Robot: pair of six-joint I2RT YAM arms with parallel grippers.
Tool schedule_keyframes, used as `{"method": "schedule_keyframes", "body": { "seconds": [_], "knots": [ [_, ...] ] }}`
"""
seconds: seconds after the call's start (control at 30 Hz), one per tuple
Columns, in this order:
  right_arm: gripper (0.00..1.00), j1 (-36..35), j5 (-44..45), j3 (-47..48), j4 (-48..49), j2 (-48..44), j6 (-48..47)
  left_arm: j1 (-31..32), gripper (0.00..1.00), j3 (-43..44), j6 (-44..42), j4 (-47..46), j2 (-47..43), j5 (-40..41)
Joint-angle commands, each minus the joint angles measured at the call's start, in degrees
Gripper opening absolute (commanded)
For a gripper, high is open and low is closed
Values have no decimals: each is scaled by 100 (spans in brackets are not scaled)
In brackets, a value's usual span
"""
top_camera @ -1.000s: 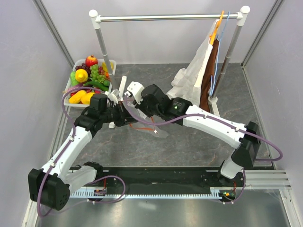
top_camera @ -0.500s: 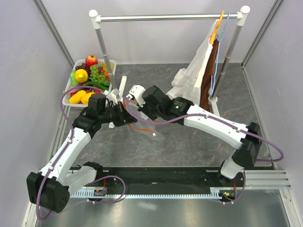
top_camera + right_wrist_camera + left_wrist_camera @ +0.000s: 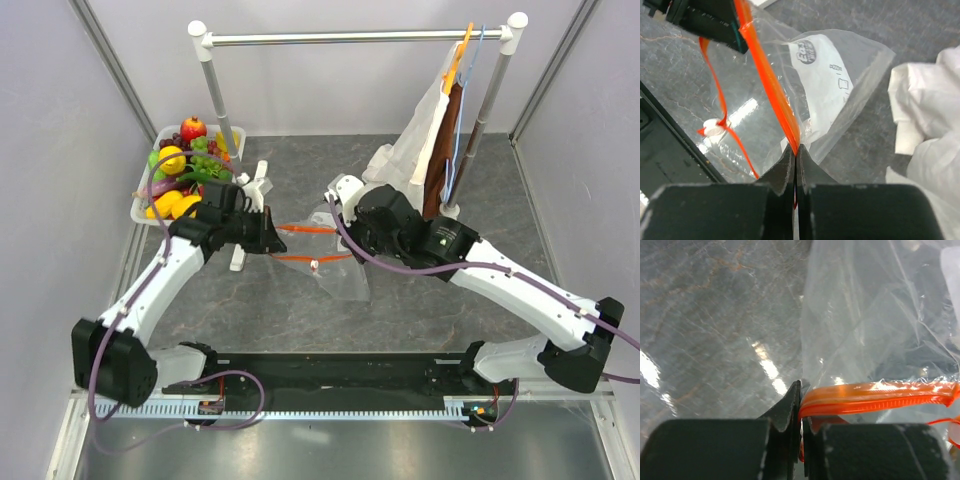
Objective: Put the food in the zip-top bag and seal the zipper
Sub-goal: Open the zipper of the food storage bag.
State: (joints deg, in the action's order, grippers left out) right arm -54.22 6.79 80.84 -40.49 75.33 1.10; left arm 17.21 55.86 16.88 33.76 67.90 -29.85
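Observation:
The clear zip-top bag (image 3: 340, 272) hangs between my two grippers above the table, its mouth pulled open. My left gripper (image 3: 270, 238) is shut on the left end of the orange-red zipper (image 3: 875, 394). My right gripper (image 3: 335, 205) is shut on the other end of the zipper (image 3: 771, 80). The near zipper strip (image 3: 312, 258) sags with the small white slider (image 3: 314, 265) on it; the slider also shows in the right wrist view (image 3: 714, 128). The bag's white label (image 3: 822, 65) faces the right wrist camera. The food (image 3: 185, 165) lies in a white tray at back left.
The white tray (image 3: 140, 205) sits beside the left wall. A white rack post with a cross foot (image 3: 243, 255) stands just behind my left gripper. White cloth (image 3: 415, 150) hangs from the rack at back right and piles on the table (image 3: 930, 130).
The grippers have pulled apart, the right arm swinging right and the left staying nearly in place. The bag's zipper is now stretched between them and the mouth has opened.

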Motion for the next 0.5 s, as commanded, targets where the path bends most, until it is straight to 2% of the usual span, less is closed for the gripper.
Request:
{"method": "schedule_keyframes", "body": {
  "seconds": [0.0, 0.1, 0.2, 0.23, 0.27, 0.3, 0.4, 0.47],
  "knots": [
    [0, 51, 95, -235, -179, -141, 803, -34, 8, 592, -1371, 613, 653, 445],
    [0, 43, -54, -218, 14, -27, 1304, 54, 10, 778, -1679, 904, 1006, 138],
    [0, 51, -72, -165, 338, 210, 1752, 81, 24, 787, -2013, 966, 963, -240],
    [0, 51, 15, -156, 427, 349, 1805, 72, 40, 787, -2048, 975, 910, -345],
    [0, 60, 85, -147, 498, 429, 1971, 54, 48, 795, -2118, 966, 744, -460],
    [0, 60, 103, -130, 603, 595, 2034, 19, 65, 795, -2145, 975, 655, -565],
    [0, 78, 270, 37, 691, 929, 2341, -208, 79, 918, -2216, 975, 200, -742],
    [0, 113, 358, 221, 718, 1106, 2447, -480, 99, 1102, -2259, 975, -65, -926]
  ]
}}
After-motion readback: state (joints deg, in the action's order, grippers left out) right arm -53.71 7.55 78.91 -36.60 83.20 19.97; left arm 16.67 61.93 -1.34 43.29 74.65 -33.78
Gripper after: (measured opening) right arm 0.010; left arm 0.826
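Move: Pinched in the left fingers is one side of the bag's orange zipper, its mouth centred about 7 cm to the right, level fore and aft and 2 cm lower; the slider is some 9 cm right, 3 cm back and 5 cm below. The rack's foot bar lies 7 cm left, 7 cm ahead and 16 cm down. From the right hand, still gripping the far end, the mouth is 7 cm left and 4 cm below, the white cloth 12 cm right, 12 cm ahead and 8 cm down. Letting go of the orange zipper, the left hand dips about 3 cm, spreads its fingers wide, then comes back up nearly 2 cm, turning clockwise some 15 degrees. The right keeps its pinch on the zipper's other end, sinking about 5 cm and then easing 3 cm left towards the opened left fingers while tipping down and turning clockwise. ##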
